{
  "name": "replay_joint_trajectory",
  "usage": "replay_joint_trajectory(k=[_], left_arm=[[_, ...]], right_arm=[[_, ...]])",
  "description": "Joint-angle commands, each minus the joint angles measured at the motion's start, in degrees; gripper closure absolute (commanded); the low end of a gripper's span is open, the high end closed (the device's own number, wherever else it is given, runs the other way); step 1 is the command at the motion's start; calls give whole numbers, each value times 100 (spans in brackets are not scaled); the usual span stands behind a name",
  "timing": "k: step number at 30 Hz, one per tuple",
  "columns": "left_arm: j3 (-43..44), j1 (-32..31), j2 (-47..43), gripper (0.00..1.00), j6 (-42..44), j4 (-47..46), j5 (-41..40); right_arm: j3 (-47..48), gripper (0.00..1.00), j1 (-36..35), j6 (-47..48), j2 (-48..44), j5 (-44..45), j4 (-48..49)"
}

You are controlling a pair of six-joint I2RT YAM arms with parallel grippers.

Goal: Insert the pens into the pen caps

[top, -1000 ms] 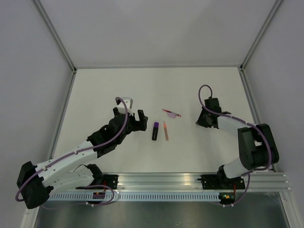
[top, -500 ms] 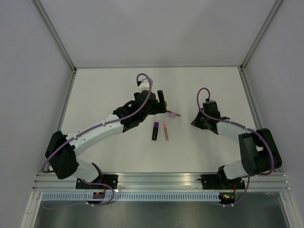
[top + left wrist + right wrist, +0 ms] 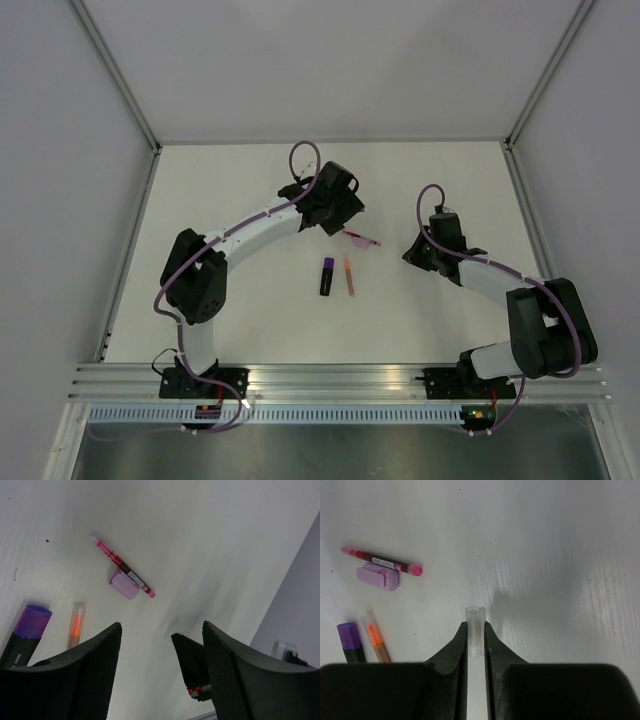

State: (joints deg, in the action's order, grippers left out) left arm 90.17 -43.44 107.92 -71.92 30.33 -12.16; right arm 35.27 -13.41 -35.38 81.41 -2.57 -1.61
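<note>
A thin pink pen lies on the white table against a lilac pen cap. In the top view this pink pen is just right of my left gripper. Nearer lie a black pen with a purple end and a thin orange pen, side by side. My left gripper hangs open above bare table near the pink pen, with nothing between its jaws. My right gripper is shut on a clear pen cap, whose open end sticks out past the fingertips. It hovers right of the pens.
Grey walls and metal frame posts enclose the table on three sides. A metal rail runs along the near edge, carrying both arm bases. A dark wedge-shaped part shows beyond my left fingers.
My left arm has swung from left of the black pen out to the far side, over the pink pen, and its jaws have narrowed somewhat. My right gripper edged slightly left, still holding the clear cap.
</note>
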Motion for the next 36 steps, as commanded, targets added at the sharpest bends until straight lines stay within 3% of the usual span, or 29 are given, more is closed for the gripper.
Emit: replay_joint_trajectory(k=[1,6,14,26,36], left_arm=[[404,301,422,31,-1175,351,821],[1379,319,1020,32,-1605,1307,232],[2478,362,2170,35,-2062,2178,408],[2602,389,2752,40,-2256,2232,654],[2620,389,2814,53,-2581,2583,645]], right_arm=[[-28,100,-30,-48,-195,55,249],[6,100,-30,-57,-230,-59,249],[-11,100,-39,-66,-327,-51,249],[7,100,-39,-40,-310,-68,240],[7,100,-57,-40,-353,-60,231]])
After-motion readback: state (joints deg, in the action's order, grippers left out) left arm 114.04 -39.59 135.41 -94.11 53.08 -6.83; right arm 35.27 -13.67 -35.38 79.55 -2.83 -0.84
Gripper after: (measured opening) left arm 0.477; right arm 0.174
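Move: The pink pen lies about 14 cm below the left hand, some 4 cm farther out and 3 cm to its right. The light purple cap rests against the pen's near side, 2 cm ahead of the hand and 2 cm right. The orange pen is 10 cm back and 1 cm left, the black marker 10 cm back and 7 cm left. From the right hand, the pink pen is roughly 9 cm ahead and 11 cm left, slightly lower. Down some 13 cm towards the pink pen's nose end, the left hand first swinging about 4 cm forward as it sinks, then dropping almost straight and easing to a stop low over the table. The wrist tips the fingers steeper and turns counter-clockwise, some 30 degrees in all, while the open fingers narrow partway around the nose and the neighbouring cap end without shutting; contact can't be made out. ##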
